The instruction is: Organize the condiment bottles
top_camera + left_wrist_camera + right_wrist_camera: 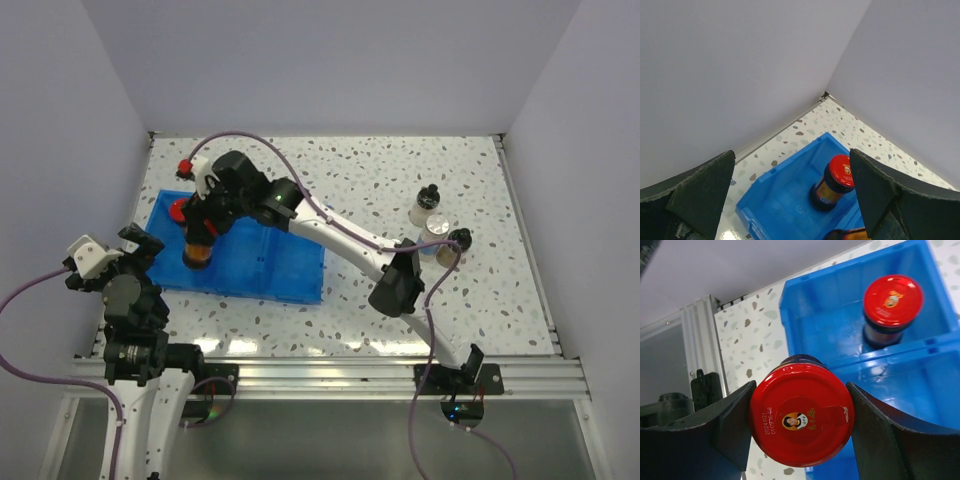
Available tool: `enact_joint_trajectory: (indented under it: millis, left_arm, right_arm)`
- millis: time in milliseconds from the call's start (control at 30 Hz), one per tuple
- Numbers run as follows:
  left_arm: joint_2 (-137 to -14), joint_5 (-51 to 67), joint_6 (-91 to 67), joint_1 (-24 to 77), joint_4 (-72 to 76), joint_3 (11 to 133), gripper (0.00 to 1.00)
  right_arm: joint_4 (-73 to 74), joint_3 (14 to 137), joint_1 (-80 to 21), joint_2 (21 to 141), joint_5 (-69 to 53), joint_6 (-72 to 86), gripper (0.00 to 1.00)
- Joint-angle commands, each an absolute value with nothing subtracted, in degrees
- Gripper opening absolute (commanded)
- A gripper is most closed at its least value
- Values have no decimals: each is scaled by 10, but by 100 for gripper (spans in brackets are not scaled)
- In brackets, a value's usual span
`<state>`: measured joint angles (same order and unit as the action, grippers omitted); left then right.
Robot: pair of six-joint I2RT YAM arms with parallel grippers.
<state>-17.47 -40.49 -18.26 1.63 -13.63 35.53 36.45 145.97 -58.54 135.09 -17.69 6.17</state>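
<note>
My right gripper (203,225) is shut on the red lid of a dark-brown jar (198,250) and holds it tilted over the left end of the blue tray (290,270). In the right wrist view both fingers press that lid (801,415). The jar is clear of the tray floor. A second red-lidded jar (178,208) stands in the tray's left compartment; it also shows in the right wrist view (892,302) and the left wrist view (837,182). My left gripper (140,250) is open and empty beside the tray's left edge. Clear black-capped bottles (425,205) and silver-topped shakers (436,228) stand at the right.
The right arm reaches diagonally across the table from its base at the bottom right. White walls close in the table at the back and both sides. The metal rail runs along the near edge (330,375). The tray's middle and right compartments hold nothing.
</note>
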Motion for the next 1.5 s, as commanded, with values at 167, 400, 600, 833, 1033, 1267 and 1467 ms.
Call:
enact_joint_trajectory:
  millis: [167, 400, 600, 833, 1033, 1267, 1467]
  left_arm:
    - [-154, -484, -213, 13, -112, 347, 100]
    - [-151, -480, -213, 11, -113, 349, 100]
    - [-148, -478, -214, 11, -113, 349, 100]
    - [-148, -470, -212, 11, -113, 349, 100]
    - [-145, -466, -209, 11, -111, 349, 100]
    - [-141, -467, -207, 11, -112, 351, 100]
    - [-141, -468, -207, 11, -115, 351, 100]
  right_arm:
    - [248, 1544, -592, 1355, -209, 117, 0]
    - [202, 1557, -602, 1386, -258, 169, 0]
    - [113, 1542, -605, 1426, -214, 201, 0]
    - [71, 1547, -627, 1457, -126, 90, 0]
    - [93, 1487, -649, 1445, -89, -68, 0]
    - [97, 1471, -657, 1457, -58, -111, 30]
    - [85, 1477, -657, 1469, -48, -113, 58]
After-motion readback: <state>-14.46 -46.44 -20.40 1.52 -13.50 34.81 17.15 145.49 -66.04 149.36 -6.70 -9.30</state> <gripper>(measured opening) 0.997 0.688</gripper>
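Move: The right hand holds a red-capped condiment bottle, tilted, bound for the front half of the tray's left compartment, roughly 10 cm left and 16 cm below, about level fore and aft. The divider lies some 3 cm left and 3 cm ahead. The red-capped bottle already stowed stands around 9 cm ahead, 6 cm left and 13 cm lower. From the idle left hand, that spot is about 8 cm ahead, 4 cm right and 20 cm down. Still gripping the bottle by its red cap, the right hand dips slightly, lifts a few centimetres and swings left over the divider, then lowers the bottle into the front of the left compartment, ending about 10 cm lower and 8 to 9 cm farther left. The fingertips tip up briefly, then the wrist rolls about 20 degrees on the way down; the grip stays unchanged. The open left hand draws back and left a couple of centimetres, then waits. ##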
